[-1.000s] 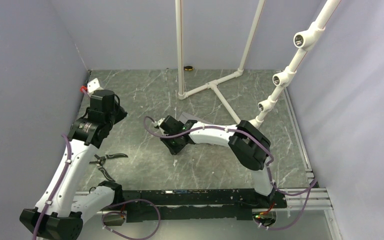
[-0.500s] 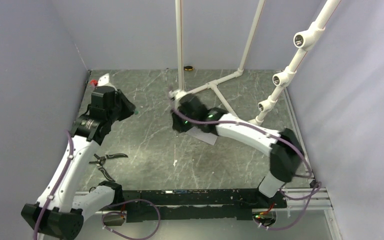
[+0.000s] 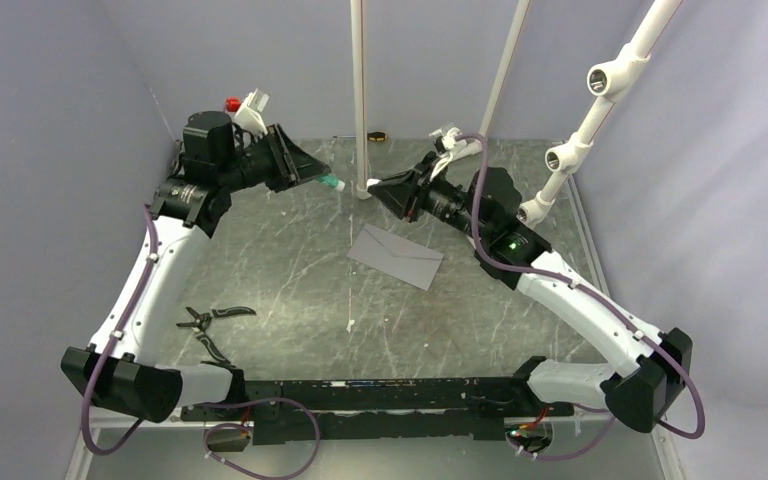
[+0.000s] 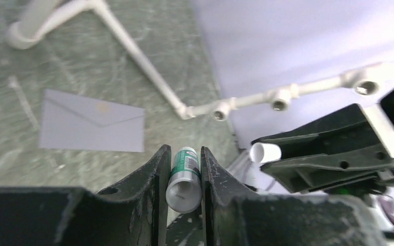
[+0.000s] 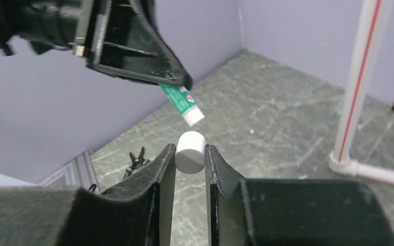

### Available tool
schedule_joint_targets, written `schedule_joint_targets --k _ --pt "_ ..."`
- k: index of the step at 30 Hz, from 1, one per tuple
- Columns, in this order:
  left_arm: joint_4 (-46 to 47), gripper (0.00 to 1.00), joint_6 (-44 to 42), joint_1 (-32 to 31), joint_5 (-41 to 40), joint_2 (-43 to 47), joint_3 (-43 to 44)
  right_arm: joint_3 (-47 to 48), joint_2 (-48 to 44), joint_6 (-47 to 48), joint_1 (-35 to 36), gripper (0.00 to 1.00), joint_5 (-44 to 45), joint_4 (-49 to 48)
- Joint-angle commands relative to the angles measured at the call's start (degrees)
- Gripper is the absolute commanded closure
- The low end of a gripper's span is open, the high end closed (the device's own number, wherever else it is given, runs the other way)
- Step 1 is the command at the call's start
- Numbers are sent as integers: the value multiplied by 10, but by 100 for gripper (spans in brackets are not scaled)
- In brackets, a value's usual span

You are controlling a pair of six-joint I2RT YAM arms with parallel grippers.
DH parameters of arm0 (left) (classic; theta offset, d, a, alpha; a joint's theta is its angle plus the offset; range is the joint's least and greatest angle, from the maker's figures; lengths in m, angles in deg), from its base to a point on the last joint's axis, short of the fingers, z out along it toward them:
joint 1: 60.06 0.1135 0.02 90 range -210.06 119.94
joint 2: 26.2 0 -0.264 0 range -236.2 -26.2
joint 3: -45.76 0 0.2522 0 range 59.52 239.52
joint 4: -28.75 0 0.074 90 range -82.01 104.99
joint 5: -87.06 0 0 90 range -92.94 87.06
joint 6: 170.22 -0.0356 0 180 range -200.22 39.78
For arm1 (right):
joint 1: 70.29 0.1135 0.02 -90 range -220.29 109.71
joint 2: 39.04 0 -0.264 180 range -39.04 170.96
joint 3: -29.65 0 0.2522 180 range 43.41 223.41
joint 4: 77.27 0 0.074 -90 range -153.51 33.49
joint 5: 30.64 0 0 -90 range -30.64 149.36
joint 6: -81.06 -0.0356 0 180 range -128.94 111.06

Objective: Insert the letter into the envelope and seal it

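The grey envelope (image 3: 396, 256) lies flat on the table with its pointed flap folded down, also seen in the left wrist view (image 4: 92, 122). The letter is out of view. My left gripper (image 4: 183, 149) is raised above the table's back left, shut on a green-and-white glue stick (image 4: 184, 174) whose tip points right (image 3: 332, 184). My right gripper (image 5: 190, 147) faces it from the right, shut on a small white cap (image 5: 191, 151). The glue stick's tip (image 5: 191, 116) hangs just above and beyond the cap, a short gap apart. Both grippers hover behind the envelope, near the upright pipe.
A white pipe frame (image 3: 360, 100) stands at the back, with its foot and branches (image 3: 430, 175) on the table. Black pliers (image 3: 215, 320) lie at the front left. A small dark object (image 3: 377, 135) sits by the back wall. Purple walls close in left, right and back.
The right arm lifted off the envelope and swung up and back, leaving the envelope uncovered. The left arm rose and moved right. The two grippers now face each other.
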Motion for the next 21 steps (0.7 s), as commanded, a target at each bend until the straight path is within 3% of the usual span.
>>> schedule_joint_targets --k 1,6,12,21 --pt "121 98 90 3 162 -8 22 -5 -22 36 0 92 -93 -103" --pt "218 97 157 4 223 -15 22 4 -43 58 0 91 -117 -113" --pt "271 98 198 3 248 -27 18 21 -41 104 0 94 -123 -105" --pt "256 98 184 3 243 -34 26 28 -30 143 0 95 -108 -117"
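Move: The left hand holds the glue stick; its cap, in the right fingers, lies about 11 cm to the left hand's right, 1 cm back and level. From the right hand, the stick's middle is some 9 cm left, 2 cm ahead and level. The envelope lies about 7 cm ahead of the right hand, 4 cm right and 36 cm below; a white post's foot stands roughly 26 cm ahead, 4 cm left, on the table. Left rises 7 cm and swings right, turning the glue stick towards the cap; right rises 5 cm, tipping up. ##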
